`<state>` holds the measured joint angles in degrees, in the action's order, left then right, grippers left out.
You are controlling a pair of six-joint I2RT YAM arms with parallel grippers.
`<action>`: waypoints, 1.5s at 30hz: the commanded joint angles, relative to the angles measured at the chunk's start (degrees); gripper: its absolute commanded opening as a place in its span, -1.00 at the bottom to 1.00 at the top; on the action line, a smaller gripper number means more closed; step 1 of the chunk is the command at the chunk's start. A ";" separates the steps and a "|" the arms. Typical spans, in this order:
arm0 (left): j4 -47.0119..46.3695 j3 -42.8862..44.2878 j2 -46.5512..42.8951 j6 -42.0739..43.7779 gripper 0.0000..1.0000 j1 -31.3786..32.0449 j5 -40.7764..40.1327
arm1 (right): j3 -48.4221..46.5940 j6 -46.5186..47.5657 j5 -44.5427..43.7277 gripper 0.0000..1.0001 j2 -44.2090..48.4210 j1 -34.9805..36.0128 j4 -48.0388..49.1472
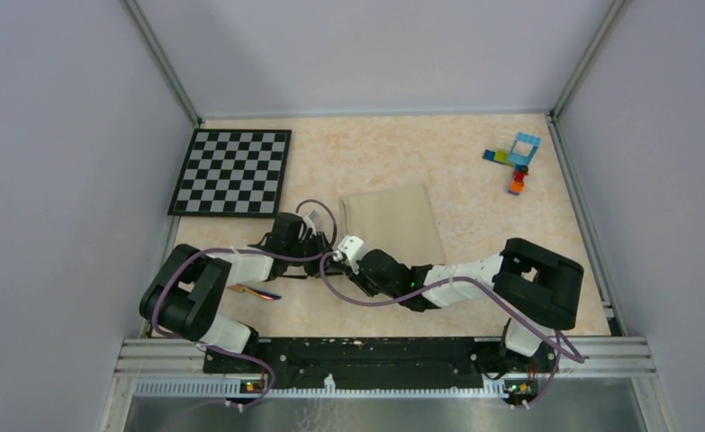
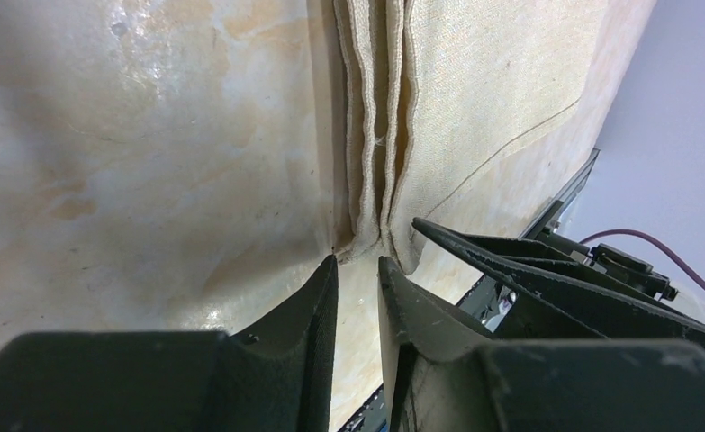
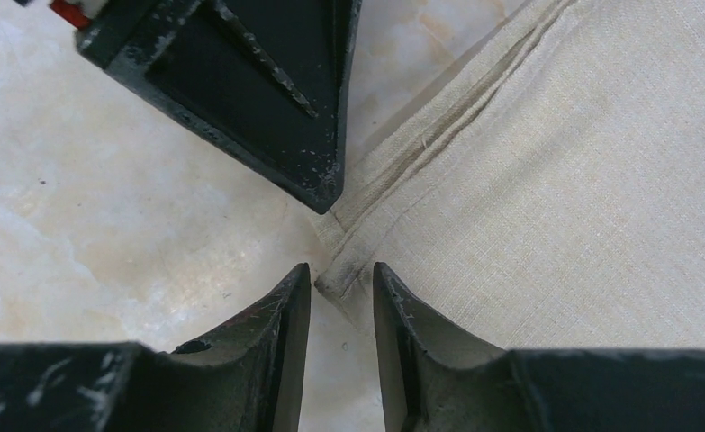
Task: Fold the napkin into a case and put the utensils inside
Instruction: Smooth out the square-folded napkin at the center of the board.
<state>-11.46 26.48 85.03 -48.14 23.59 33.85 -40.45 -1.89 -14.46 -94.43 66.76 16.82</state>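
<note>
The napkin (image 1: 392, 220) lies folded into a cream rectangle mid-table, its stacked hems showing in the left wrist view (image 2: 375, 135). Both grippers meet at its near-left corner. My left gripper (image 2: 359, 261) stands narrowly open at the bunched corner (image 2: 366, 245), not yet pinching it. My right gripper (image 3: 341, 268) stands narrowly open around the same corner (image 3: 335, 281), with a sliver of table between cloth and left finger. The left gripper's fingers (image 3: 267, 99) show just beyond. A slim rainbow-tinted utensil (image 1: 257, 291) lies under the left arm. No folded case shows.
The chequered board (image 1: 233, 171) lies at the far left. Small coloured toy bricks (image 1: 518, 160) sit at the far right. The right gripper's fingers (image 2: 528, 256) cross close beside the left one. Grey walls enclose the table.
</note>
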 commanded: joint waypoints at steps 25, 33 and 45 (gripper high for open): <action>-9.70 -3.88 5.16 -2.69 -0.91 0.70 2.57 | -2.68 -6.01 -4.18 -1.00 0.14 1.35 4.14; -9.40 -4.24 4.71 -2.40 -0.93 0.75 2.69 | -4.55 -7.70 -2.46 -1.00 -2.04 0.74 5.21; -7.79 -3.78 4.22 -1.46 -0.93 0.75 2.20 | -4.38 -8.73 -3.28 -1.00 -5.32 -0.99 5.76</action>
<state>-20.51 23.14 89.41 -51.07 24.03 36.62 -43.20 -9.23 -17.93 -99.07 66.54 20.36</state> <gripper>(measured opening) 0.036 0.031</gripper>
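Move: The folded napkin's near left corner sits between the right hand's open fingertips, practically level with them and about 1 cm lower; the napkin's middle is some 9 cm ahead and 9 cm to the right. From the left hand that corner is about 1 cm to the right and 1 cm below, while the fork lies roughly 16 cm left and 1 cm back, the knife about 18 cm left and 5 cm back. Right dips 1 cm, pinches the napkin corner, lifts, draws it 2 cm left, lowers; left sinks, closing alongside. ##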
